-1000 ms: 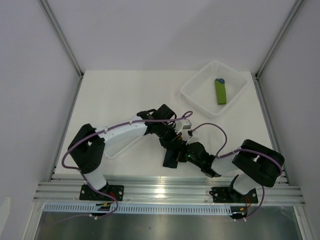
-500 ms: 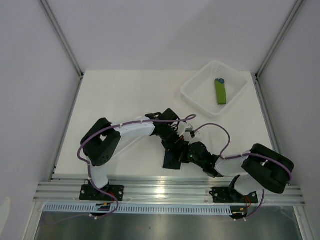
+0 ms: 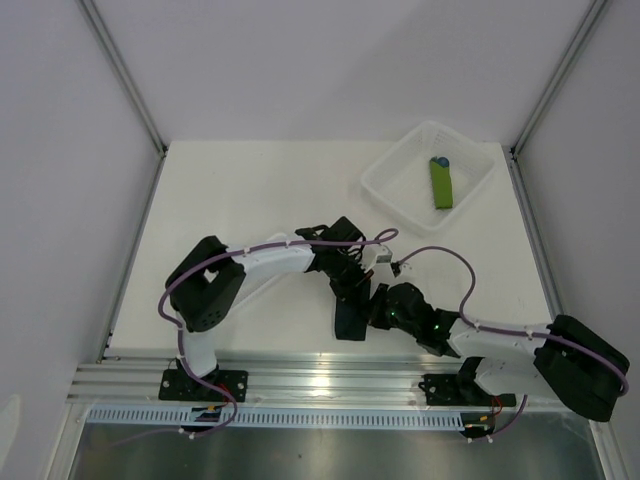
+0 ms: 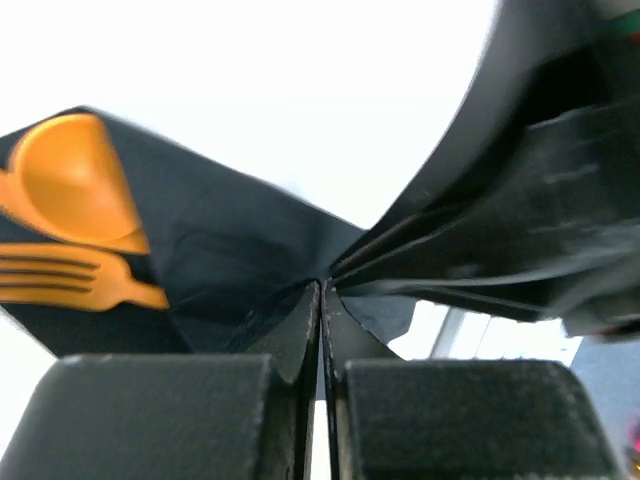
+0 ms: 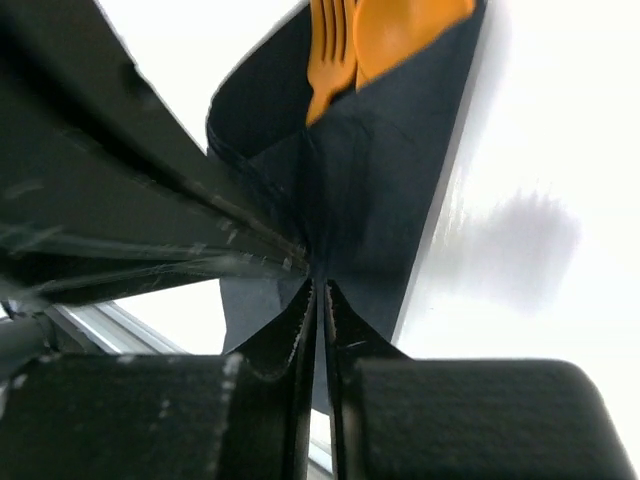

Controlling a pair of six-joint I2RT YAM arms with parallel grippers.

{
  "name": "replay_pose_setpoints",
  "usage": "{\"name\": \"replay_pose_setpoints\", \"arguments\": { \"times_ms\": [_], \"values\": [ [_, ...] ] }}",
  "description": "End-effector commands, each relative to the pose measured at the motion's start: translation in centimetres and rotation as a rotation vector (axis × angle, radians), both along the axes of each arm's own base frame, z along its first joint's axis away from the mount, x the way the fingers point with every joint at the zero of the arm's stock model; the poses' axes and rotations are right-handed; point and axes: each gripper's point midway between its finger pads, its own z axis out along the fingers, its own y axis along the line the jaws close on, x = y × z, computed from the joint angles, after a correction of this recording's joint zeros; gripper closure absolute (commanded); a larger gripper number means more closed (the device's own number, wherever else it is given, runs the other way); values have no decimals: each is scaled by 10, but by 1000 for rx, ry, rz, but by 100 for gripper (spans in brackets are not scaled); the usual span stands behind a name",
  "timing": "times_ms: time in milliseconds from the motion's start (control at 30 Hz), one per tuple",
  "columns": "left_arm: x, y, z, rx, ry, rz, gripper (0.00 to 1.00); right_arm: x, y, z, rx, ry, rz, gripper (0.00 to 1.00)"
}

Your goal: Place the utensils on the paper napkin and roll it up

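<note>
The black paper napkin [image 3: 350, 318] lies near the table's front edge, folded over the orange utensils. A spoon [image 4: 75, 180] and a fork [image 4: 70, 275] stick out of its open end; the fork [image 5: 330, 50] and spoon [image 5: 405, 25] also show in the right wrist view. My left gripper [image 3: 352, 290] comes in from the left side, and its jaws [image 4: 322, 287] are shut on a raised fold of the napkin [image 4: 220, 250]. My right gripper [image 3: 378, 308] meets it from the right. Only a hair-thin slit shows between its jaws [image 5: 318, 285], which pinch the same fold of the napkin [image 5: 370, 190].
A clear plastic bin [image 3: 400, 165] stands at the back right and holds a green rolled bundle with a blue tip [image 3: 441, 183]. An aluminium rail [image 3: 340, 380] runs along the near edge just in front of the napkin. Both arms crowd the middle front.
The right arm's elbow has swung far out to the right and the left arm's elbow has come inward. Both grippers and the napkin sit slightly farther to the right.
</note>
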Motion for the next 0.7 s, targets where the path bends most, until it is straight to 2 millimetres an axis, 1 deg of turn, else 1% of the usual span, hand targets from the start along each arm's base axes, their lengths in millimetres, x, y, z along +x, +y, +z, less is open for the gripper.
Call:
{"name": "replay_pose_setpoints", "arguments": {
  "times_ms": [0, 67, 100, 133, 167, 233, 267, 300, 333, 400, 433, 467, 600, 633, 667],
  "values": [
    [5, 6, -5, 45, 12, 32, 99, 21, -9, 30, 57, -77, -103, 91],
    [5, 6, -5, 45, 10, 28, 99, 18, -15, 27, 60, -71, -102, 87],
    [5, 6, -4, 45, 9, 27, 99, 16, -14, 28, 80, -73, -78, 81],
    [5, 5, -2, 39, 7, 24, 99, 21, -20, 26, 89, -68, -78, 80],
    [4, 6, -2, 42, 8, 25, 99, 17, -18, 22, 102, -43, -45, 80],
    [4, 5, 0, 38, 8, 24, 100, 20, -24, 14, 66, -33, -43, 78],
    [5, 4, 2, 34, 5, 24, 99, 20, -25, 13, 63, -38, -44, 77],
    [4, 5, 2, 35, 5, 22, 99, 18, -25, 11, 67, -34, -32, 73],
    [5, 5, 4, 30, -1, 20, 99, 21, -25, 13, 86, -43, -32, 72],
    [3, 7, 5, 30, -4, 20, 99, 22, -28, 6, 75, -28, -37, 69],
    [3, 7, 5, 29, -5, 18, 99, 16, -26, -1, 72, 0, -8, 69],
    [3, 7, 6, 29, -5, 18, 99, 16, -24, -1, 79, 0, -4, 68],
    [3, 7, 7, 27, -1, 16, 99, 13, -25, -15, 70, 40, -8, 68],
    [2, 7, 8, 26, 0, 16, 99, 13, -24, -17, 69, 42, -6, 68],
    [2, 8, 9, 25, -1, 15, 99, 12, -24, -23, 59, 58, -4, 69]
  ]
}}
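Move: The two grippers' tips practically meet over the folded paper napkin. Its right-hand folded edge lies about 3 cm to the right of the right hand, 1 cm ahead and some 2 cm below; from the left hand it is also about 3 cm right, 1 cm ahead and 1 cm below. From either hand the spoon's bowl lies roughly 7 cm ahead and 1 cm right, the fork's head 7 cm ahead and 1 cm left, both 1 to 2 cm lower. Up and forward first, by about 3 cm, the right hand comes away from the left fingertips, then swings right and sinks over 4 cm, drawing back slightly, its fingers opening to about a third to come down astride the napkin's right folded edge. The left hand, fingers still shut, keeps its tips on the napkin, shifting about 1 cm left and slightly down to press on the fold. ##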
